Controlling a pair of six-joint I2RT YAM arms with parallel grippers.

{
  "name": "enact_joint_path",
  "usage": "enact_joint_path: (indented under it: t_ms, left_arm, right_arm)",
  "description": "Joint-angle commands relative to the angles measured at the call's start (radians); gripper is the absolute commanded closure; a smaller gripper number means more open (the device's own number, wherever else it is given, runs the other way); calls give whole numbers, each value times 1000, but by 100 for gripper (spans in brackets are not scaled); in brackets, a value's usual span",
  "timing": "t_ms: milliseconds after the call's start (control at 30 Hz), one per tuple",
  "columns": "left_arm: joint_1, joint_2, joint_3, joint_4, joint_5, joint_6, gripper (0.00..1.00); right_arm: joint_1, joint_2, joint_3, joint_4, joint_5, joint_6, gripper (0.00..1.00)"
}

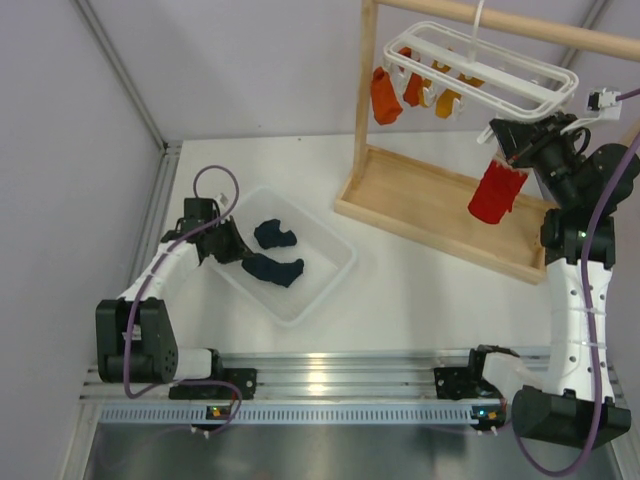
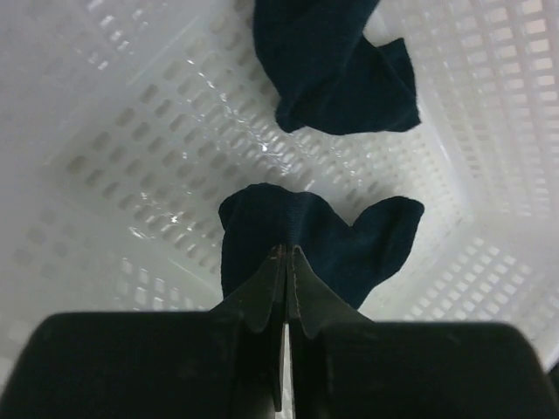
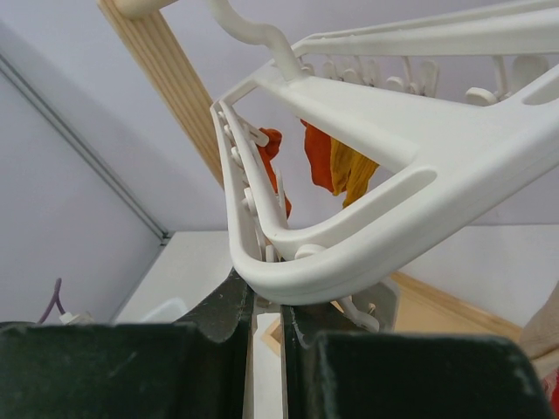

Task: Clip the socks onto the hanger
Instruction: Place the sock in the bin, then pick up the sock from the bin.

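Note:
In the white basket (image 1: 340, 270) lie two navy socks. My left gripper (image 1: 235, 250) is shut on the nearer one (image 1: 272, 268); in the left wrist view the jaws (image 2: 287, 251) pinch its edge (image 2: 349, 249). The other navy sock (image 1: 275, 235) (image 2: 336, 70) lies loose just beyond. The white hanger (image 1: 480, 65) hangs from the wooden rack. My right gripper (image 1: 512, 140) (image 3: 266, 301) is shut, fingertips pressed up under the hanger's near corner (image 3: 349, 262). The red sock (image 1: 497, 192) dangles just below it; what holds the sock is hidden.
Orange socks (image 1: 385, 95) and two yellow ones (image 1: 447, 100) are clipped on the hanger's far side. The wooden rack has a post (image 1: 365, 100) and a base tray (image 1: 430, 215) under the hanger. Grey walls stand at the left and back.

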Motion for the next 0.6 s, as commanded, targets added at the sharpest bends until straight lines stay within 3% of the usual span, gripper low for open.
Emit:
enact_joint_path:
  t_ms: [0,67,100,167,200,233,267,300,333,367,400,467,567]
  left_arm:
    - [1,-5,36,8,-147,71,97]
    - [1,30,72,-43,-193,94,83]
    - [1,38,79,-72,-196,114,61]
    - [1,56,106,-101,-160,165,39]
    - [1,67,137,-121,-82,238,33]
    - [1,70,152,-130,-22,287,33]
    - [1,70,189,-146,50,442,34]
    - [1,70,207,-164,247,534,34]
    - [1,72,226,-230,326,638,35]
    - [-2,82,274,-277,392,842,35]
    - [-28,92,296,-317,458,949,35]
    - [-64,136,364,-472,473,1241,37]
    - [-130,208,422,-673,467,1564,39]
  right_arm:
    - [10,-3,21,-72,-43,-41,100]
    - [10,-5,21,-71,-43,-47,100]
    - [10,-5,21,-71,-41,-47,100]
    - [10,-5,20,-69,-41,-49,100]
    - [11,-5,20,-68,-41,-49,100]
    - [10,-6,18,-66,-40,-49,100]
    - [10,-6,17,-66,-40,-47,100]
    - [10,-6,17,-65,-41,-49,100]
    - [10,-8,15,-63,-40,-50,100]
    - [10,-8,10,-62,-40,-50,100]
    - [10,-9,9,-60,-41,-50,100]
    - [10,-8,3,-57,-41,-50,100]
    - [10,-3,7,-54,-38,-50,100]
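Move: The left hand is inside the bin, still pinching one end of a dark sock. The middle of the bin's floor lies about 8 cm to its right, 2 cm ahead and some 5 cm below. The held sock's middle lies about 7 cm right, 2 cm back and 4 cm lower. The other dark sock lies some 7 cm ahead, 7 cm right and 4 cm below. For the right hand, the bin floor's middle is roughly 46 cm left, 1 cm back and 42 cm below. The left hand shifts a couple of centimetres left and sinks barely a centimetre, its fingers opening from shut to more than half wide, so that they let go of the dark sock's end low in the bin. It then turns back, swinging some 6 cm right and lifting about 6 cm from its lowest point to come clear over the bin, while the wrist yaws clockwise by more than 50 degrees and the fingers tip up a little, staying open. ##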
